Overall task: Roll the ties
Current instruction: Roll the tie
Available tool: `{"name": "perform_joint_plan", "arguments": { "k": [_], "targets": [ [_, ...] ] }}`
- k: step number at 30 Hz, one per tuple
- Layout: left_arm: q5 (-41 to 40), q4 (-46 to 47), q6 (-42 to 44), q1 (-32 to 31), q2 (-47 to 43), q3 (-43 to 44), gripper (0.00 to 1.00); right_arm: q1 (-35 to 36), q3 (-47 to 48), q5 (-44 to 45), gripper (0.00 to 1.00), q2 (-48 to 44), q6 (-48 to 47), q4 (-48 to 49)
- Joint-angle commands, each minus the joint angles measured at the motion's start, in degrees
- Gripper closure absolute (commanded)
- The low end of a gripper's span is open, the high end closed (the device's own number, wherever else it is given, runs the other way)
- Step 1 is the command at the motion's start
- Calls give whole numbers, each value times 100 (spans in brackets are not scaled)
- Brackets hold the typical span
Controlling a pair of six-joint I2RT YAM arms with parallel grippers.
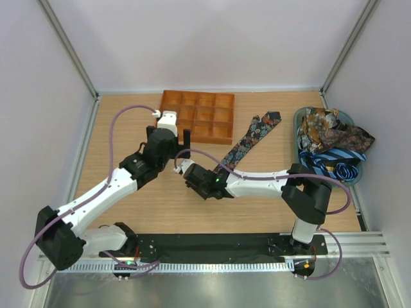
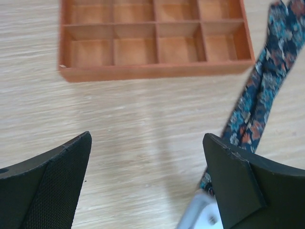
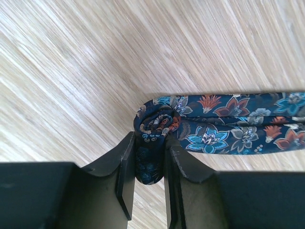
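A dark floral tie lies diagonally on the table, its wide end near the back. My right gripper is shut on the tie's near end, which is wound into a small tight roll. The rest of the tie trails off to the right. In the top view the right gripper sits mid-table. My left gripper hovers open just beside it with nothing between its fingers. The tie runs past its right finger. More ties, floral and blue-striped, are heaped at the right.
An orange gridded tray stands at the back centre, just beyond the left gripper; it also fills the top of the left wrist view. The heap of ties rests in a grey-green bin near the right wall.
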Motion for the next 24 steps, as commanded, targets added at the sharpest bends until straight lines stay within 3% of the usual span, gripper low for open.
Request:
{"name": "perform_joint_plan", "arguments": {
  "k": [1, 4, 10, 18, 22, 24],
  "targets": [
    [-1031, 628, -791, 79, -549, -359, 0, -283, -239, -919, 78, -358, 257, 574],
    [-1340, 812, -1205, 158, -980, -676, 0, -590, -433, -1473, 78, -516, 328, 803],
    [-1174, 1427, -1137, 193, -1386, -1459, 0, -1283, -679, -2800, 78, -631, 548, 1137],
    [740, 2243, 94, 193, -964, -1854, 0, -2339, -969, -4811, 78, -377, 1013, 1770],
    [2189, 3016, 857, 167, -728, -2250, 0, -2735, -1048, -5542, 79, 10, 1294, 2260],
    [2595, 2897, 1104, 88, -394, -2137, 0, -2937, -1092, -5754, 79, 238, 1461, 2516]
  ]
}}
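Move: Between the right fingers already sits the rolled end of the tie; the middle of the flat tie still to be wound lies about 14 cm ahead and 14 cm to the right, roughly 2 cm lower. The brown tray is some 26 cm ahead and 3 cm left. From the left hand, the roll is about 10 cm back, 9 cm right and 17 cm below, the tray about 16 cm ahead and 6 cm right, 18 cm down. Turning the pinched roll over along the tie, the right wrist swings some 45 degrees until its fingers point left and down, while the hand travels forward about 4 cm and slightly right towards the flat length, grip unchanged. The left hand, wide open and empty, swings about 5 cm left and slightly up, then returns right and sinks 6–7 cm, nearer the roll. ##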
